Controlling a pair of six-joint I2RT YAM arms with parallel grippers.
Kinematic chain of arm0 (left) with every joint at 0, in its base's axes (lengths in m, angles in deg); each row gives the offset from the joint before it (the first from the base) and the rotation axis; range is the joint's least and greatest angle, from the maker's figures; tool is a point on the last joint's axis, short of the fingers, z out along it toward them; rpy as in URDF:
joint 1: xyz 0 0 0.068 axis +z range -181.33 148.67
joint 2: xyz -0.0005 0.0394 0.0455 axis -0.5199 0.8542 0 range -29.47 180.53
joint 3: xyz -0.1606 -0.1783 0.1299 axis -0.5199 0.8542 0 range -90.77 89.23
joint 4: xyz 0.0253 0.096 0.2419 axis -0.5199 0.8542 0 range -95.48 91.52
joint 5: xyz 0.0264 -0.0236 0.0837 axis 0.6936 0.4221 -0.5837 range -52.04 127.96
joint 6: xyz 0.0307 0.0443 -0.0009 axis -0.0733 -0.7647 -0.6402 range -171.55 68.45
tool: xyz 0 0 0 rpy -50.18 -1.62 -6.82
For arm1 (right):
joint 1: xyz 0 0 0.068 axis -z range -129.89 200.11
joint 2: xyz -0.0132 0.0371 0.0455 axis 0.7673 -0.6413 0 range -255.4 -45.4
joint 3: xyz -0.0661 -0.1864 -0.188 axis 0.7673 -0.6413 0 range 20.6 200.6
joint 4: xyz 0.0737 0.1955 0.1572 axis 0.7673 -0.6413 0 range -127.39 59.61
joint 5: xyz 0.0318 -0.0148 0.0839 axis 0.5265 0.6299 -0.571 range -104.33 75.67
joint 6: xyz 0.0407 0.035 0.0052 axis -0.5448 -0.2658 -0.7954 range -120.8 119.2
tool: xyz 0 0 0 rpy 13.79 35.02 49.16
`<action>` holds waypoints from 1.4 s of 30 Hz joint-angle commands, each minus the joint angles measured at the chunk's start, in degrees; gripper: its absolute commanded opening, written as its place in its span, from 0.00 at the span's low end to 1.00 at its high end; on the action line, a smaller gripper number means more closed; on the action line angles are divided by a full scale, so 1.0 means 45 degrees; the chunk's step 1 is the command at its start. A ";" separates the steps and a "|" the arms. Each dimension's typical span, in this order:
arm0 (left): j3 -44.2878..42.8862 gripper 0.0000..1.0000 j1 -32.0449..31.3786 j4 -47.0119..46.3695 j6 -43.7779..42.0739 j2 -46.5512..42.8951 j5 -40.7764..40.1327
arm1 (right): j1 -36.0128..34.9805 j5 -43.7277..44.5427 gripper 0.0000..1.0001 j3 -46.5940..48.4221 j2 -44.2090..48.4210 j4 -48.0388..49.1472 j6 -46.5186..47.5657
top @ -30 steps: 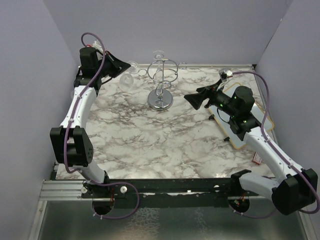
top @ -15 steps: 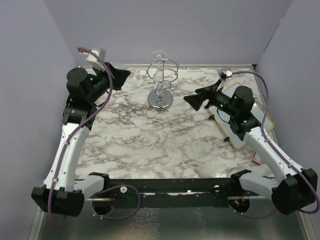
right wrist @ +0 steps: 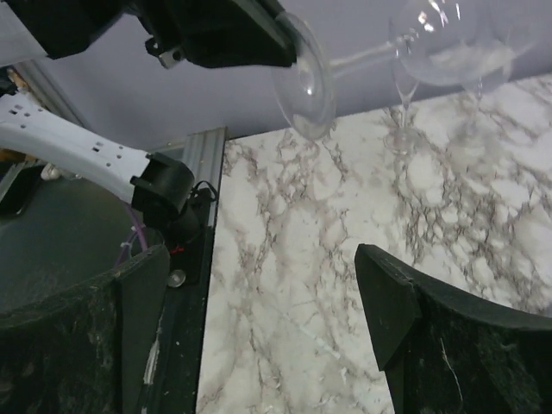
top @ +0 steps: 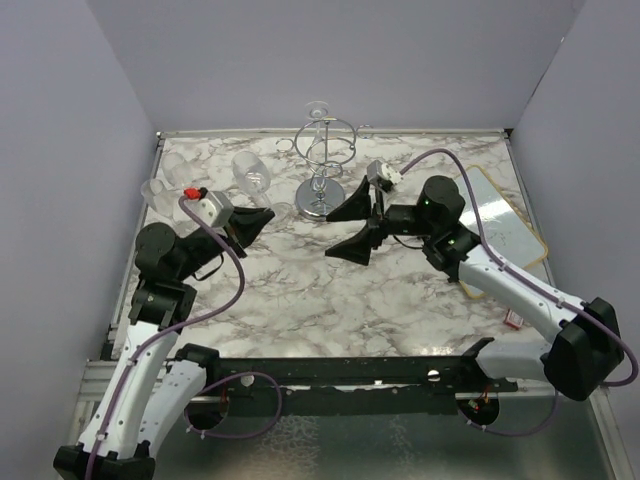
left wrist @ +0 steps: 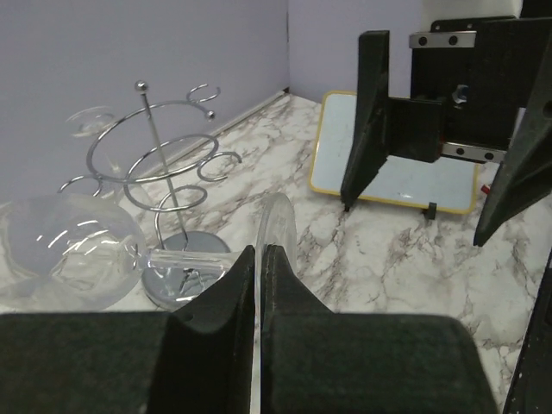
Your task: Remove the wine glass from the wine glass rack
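Observation:
My left gripper (top: 262, 217) is shut on the round foot of a clear wine glass (top: 252, 172), held on its side above the marble table, left of the wine glass rack (top: 325, 150). In the left wrist view the foot (left wrist: 278, 226) stands edge-on between my closed fingertips (left wrist: 260, 255). The stem runs left to the bowl (left wrist: 69, 250), with the chrome rack (left wrist: 164, 164) behind. My right gripper (top: 345, 226) is open, its fingers pointing at the left gripper a short way off. The right wrist view shows the glass (right wrist: 306, 78) above and beyond that open gripper (right wrist: 261, 252).
Another glass foot (top: 318, 108) shows at the back of the rack. A yellow-rimmed white board (top: 505, 225) lies at the right. Some clear glassware (top: 158, 190), hard to make out, sits near the table's left edge. The rack's mirrored base (top: 322, 198) stands just behind both grippers.
The left arm has drawn back from beside the rack towards the near left, carrying the glass. The right arm has swung in from the right to the table's middle, facing the left gripper.

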 commanded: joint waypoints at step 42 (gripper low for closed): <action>0.0520 0.60 -0.0984 -0.0134 0.0399 -0.2353 0.1047 | -0.2420 0.0218 0.01 0.0666 -0.3520 0.8301 0.0741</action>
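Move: The left hand already pinches the wine glass by its foot, which from the open right gripper lies about 10 cm left, 4 cm ahead and 3 cm higher. From the left hand, the rack is some 14 cm ahead, 12 cm right and its middle 8 cm lower; the two standing glasses are roughly 10 cm ahead, 28 cm left and 18 cm lower. Right hand reaches 9 cm left, pinching the glass foot; left draws it 6 cm back, then opens. ##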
